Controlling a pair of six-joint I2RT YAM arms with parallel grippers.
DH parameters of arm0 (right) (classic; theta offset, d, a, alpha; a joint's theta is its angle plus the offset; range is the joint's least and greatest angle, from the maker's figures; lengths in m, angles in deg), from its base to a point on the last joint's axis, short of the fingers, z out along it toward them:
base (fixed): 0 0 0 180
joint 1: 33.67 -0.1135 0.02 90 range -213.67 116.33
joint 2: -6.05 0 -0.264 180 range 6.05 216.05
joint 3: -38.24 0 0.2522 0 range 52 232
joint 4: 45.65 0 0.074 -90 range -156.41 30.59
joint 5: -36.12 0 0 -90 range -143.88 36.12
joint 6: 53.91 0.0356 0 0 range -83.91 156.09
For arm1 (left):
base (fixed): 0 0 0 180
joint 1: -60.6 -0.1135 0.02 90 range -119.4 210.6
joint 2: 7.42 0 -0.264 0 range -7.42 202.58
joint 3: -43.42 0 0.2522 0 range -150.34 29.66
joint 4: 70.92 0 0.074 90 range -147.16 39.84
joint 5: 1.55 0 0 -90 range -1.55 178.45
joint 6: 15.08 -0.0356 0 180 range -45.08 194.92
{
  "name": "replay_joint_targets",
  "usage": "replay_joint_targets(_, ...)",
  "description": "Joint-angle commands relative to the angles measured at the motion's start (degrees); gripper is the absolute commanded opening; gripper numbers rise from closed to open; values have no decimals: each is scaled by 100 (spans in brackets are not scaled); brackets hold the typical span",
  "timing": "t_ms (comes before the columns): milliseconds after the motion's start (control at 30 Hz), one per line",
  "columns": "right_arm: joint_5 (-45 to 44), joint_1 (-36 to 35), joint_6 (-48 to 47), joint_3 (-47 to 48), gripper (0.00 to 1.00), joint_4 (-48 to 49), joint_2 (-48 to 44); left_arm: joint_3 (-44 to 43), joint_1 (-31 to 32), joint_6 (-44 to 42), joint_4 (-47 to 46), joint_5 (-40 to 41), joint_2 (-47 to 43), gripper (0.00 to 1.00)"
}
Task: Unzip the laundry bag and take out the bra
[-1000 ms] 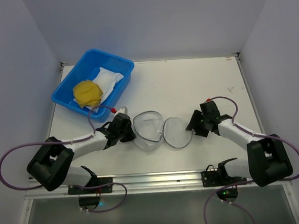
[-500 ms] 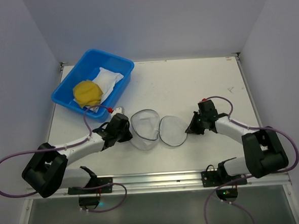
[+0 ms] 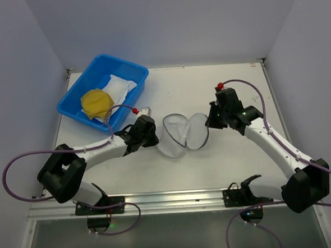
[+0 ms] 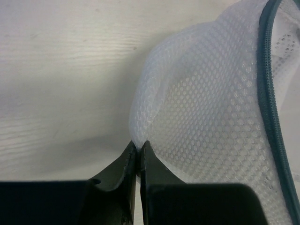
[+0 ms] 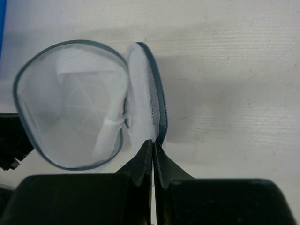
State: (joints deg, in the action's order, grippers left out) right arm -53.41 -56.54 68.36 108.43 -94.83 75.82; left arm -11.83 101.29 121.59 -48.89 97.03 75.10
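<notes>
The laundry bag [image 3: 180, 135] of white mesh lies unzipped at mid-table, its lid half [image 5: 145, 98] standing up beside the empty body [image 5: 70, 122]. My left gripper [image 3: 155, 137] is shut on a pinch of the bag's mesh wall [image 4: 211, 117]; in the left wrist view the fingertips meet on the white mesh. From the other side, my right gripper [image 3: 209, 121] is shut on the lid's dark zipper rim, as the right gripper [image 5: 153, 142] shows in the right wrist view. The mustard-yellow bra [image 3: 95, 102] lies in the blue tub.
The blue tub [image 3: 102, 60] stands at the back left, with a flat white cloth [image 3: 120, 88] beside the bra inside it. Walls close the table in on the left, back and right.
The right gripper closed on the lid's rim and lifted it away from me. The left arm moved its pinch of the bag slightly up and to the right, and the two halves now stand close together.
</notes>
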Motion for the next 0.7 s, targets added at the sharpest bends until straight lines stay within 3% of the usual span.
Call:
replay_joint_targets(0, -214, -243, -300, 543, 0, -851, 18, -552, 342, -1, -387, 30, 387, 0)
replay_joint_targets(167, 251, -673, -213, 1133, 0, -800, 264, -948, 651, 192, -930, -198, 1063, 0)
replay_joint_targets(367, 963, -1078, -2, 1196, 0, -63, 949, -747, 800, 456, -1494, -497, 1380, 0)
replay_joint_targets(567, 1368, -1211, 428, 495, 0, 1396, 1845, -202, 800, 729, -2048, -568, 1328, 0)
replay_joint_targets(667, 1437, -1220, 666, -76, 0, 2588, 2205, 18, 800, 834, -2259, -585, 1337, 0)
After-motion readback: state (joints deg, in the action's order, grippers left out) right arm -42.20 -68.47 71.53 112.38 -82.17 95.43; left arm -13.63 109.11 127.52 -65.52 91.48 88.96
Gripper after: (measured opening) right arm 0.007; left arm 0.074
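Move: The laundry bag stands open between the hands. Its opening lies about 14 cm left of the right hand, level with it and some 5 cm lower; the right fingers already pinch the lid's outer edge, the lid's middle being about 5 cm left, 2 cm back and 4 cm down. From the left hand, which grips the bag's left side, the opening is about 10 cm right, 4 cm ahead and 5 cm up; the blue box is some 23 cm left and 23 cm ahead. The lid, still pinched at its outer edge, is swung over the bag's opening towards its left rim: the right hand goes left about 12 cm, rising nearly 4 cm and then sinking past its starting height, turning some 20 degrees, mostly counter-clockwise. The left hand keeps its grip on the bag's side and brings it about 9 cm to the right, then eases lower. ##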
